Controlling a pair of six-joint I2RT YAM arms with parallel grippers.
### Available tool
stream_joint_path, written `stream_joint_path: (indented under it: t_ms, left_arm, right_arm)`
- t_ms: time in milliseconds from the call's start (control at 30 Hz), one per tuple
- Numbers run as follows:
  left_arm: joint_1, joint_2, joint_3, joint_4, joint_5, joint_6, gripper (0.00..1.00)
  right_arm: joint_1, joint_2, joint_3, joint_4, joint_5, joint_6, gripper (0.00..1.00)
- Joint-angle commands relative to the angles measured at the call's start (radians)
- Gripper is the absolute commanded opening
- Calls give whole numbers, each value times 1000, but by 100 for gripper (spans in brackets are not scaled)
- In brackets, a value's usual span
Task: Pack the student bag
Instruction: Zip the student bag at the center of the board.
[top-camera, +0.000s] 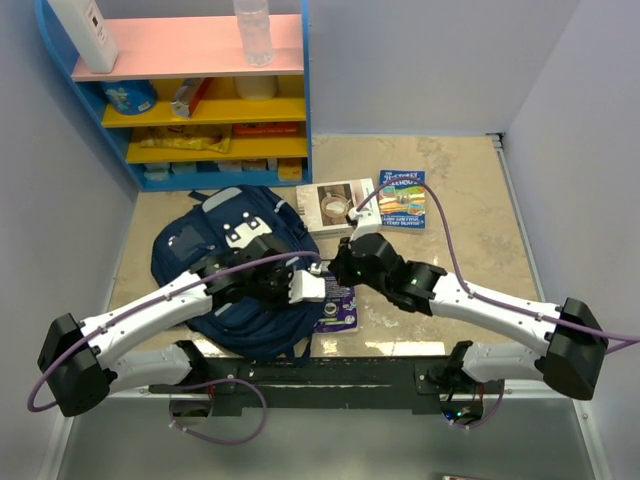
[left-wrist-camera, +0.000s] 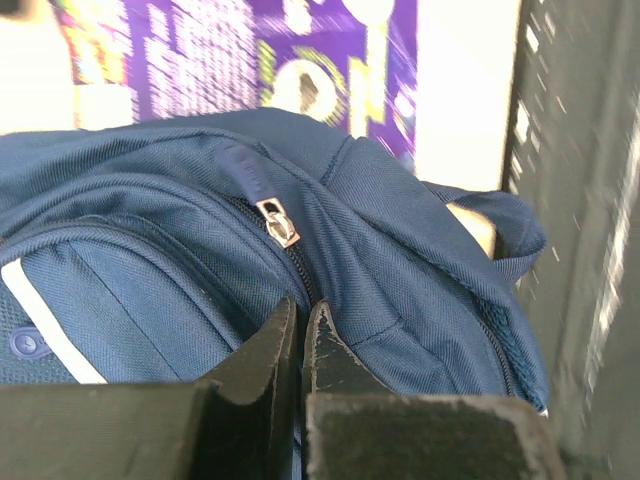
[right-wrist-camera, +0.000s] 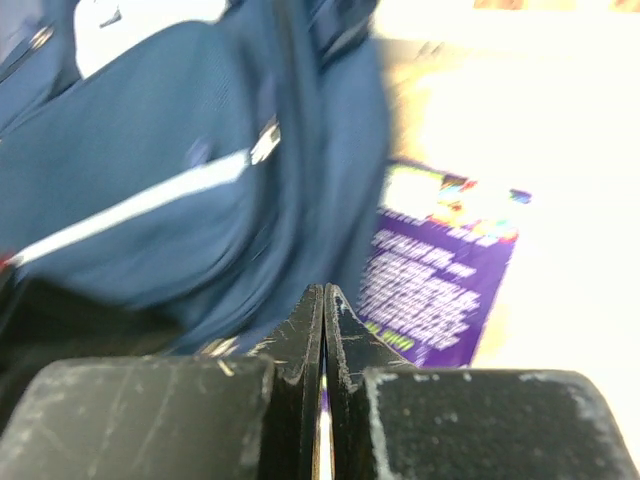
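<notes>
The student bag (top-camera: 225, 262), navy with grey trim and a white patch, lies on the table left of centre. My left gripper (top-camera: 320, 290) reaches over its right edge. In the left wrist view the left gripper (left-wrist-camera: 303, 312) is shut, its tips pinching the bag's fabric (left-wrist-camera: 400, 260) on the zipper line just below the metal zipper pull (left-wrist-camera: 278, 222). My right gripper (top-camera: 336, 274) hovers close by. The right wrist view is blurred. There the right gripper (right-wrist-camera: 324, 292) is shut on nothing, between the bag's side (right-wrist-camera: 150, 170) and a purple book (right-wrist-camera: 440, 270).
The purple book (top-camera: 338, 312) lies beside the bag's right edge. Two more books (top-camera: 335, 205) (top-camera: 402, 198) lie further back. A blue shelf unit (top-camera: 200, 90) with boxes and a bottle stands at the back left. The black base rail (left-wrist-camera: 590, 240) runs nearby.
</notes>
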Motion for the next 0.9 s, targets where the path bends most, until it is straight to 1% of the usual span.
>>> stream_joint_path:
  t_ms: [0, 67, 167, 200, 233, 267, 333, 367, 400, 467, 500, 567, 667, 767, 867]
  left_arm:
    - [-13, -50, -12, -157, 54, 162, 0]
    - [-12, -65, -12, -191, 54, 183, 0]
    - [-13, -88, -5, -171, 50, 157, 0]
    - [-13, -88, -3, -163, 53, 153, 0]
    - [-13, -88, 1, -159, 53, 137, 0]
    - [-13, -87, 0, -154, 53, 131, 0]
    - [-12, -82, 6, -143, 56, 116, 0]
    - [-12, -82, 6, -139, 57, 111, 0]
    - [-13, -85, 8, -128, 59, 107, 0]
    - [-12, -93, 14, -117, 51, 91, 0]
    - [-12, -97, 15, -97, 32, 82, 0]
    - [-5, -108, 31, -86, 21, 71, 0]
    - [1, -110, 63, -71, 13, 59, 0]
    - [1, -111, 78, -77, 18, 61, 0]
    - [2, -114, 75, -77, 4, 65, 0]
  right_arm:
    - [-45, 25, 62, 13, 48, -65, 0]
    - [-59, 58, 82, 24, 36, -79, 0]
    - [-69, 97, 111, 36, -16, -96, 0]
    - [-69, 108, 108, 58, -49, -108, 0]
    - [-69, 106, 99, 79, -144, -128, 0]
    - [-69, 97, 80, 110, -195, -186, 0]
    - [-65, 44, -12, 220, -255, -218, 9]
    - [-66, 22, -45, 254, -309, -249, 16]
    - [-64, 4, -106, 321, -335, -275, 33]
    - [-53, -70, -164, 377, -360, -335, 41]
    - [-50, -94, -212, 426, -370, -350, 48]
    - [-44, -136, -253, 454, -375, -381, 53]
    - [-36, -127, -286, 496, -419, -410, 56]
    - [-6, -98, -315, 579, -456, -448, 56]
    - [49, -54, -301, 606, -487, -514, 56]
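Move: The zipper pull at the edge of the student bag sits about 4 cm back, 3 cm left and 6 cm below the right hand, whose fingers are shut with nothing seen between them. From the left hand, already pinching the bag beside the zip, that pull is only some 3 cm to the right, 2 cm forward and 1 cm lower. The purple book lies roughly 4 cm back, 3 cm right and 15 cm below the right hand; the white book is about 20 cm ahead, 3 cm right and as low. The bag's edge stays pinched in the shut left fingers, which pull it back and to the left by about 3 cm, then ease up a little. The right hand first slips forward a few centimetres, then swings back some 8 cm and drifts left towards the zipper pull, turning about 30 degrees counter-clockwise, tipping its fingers up to point more level, and opening just over halfway. ##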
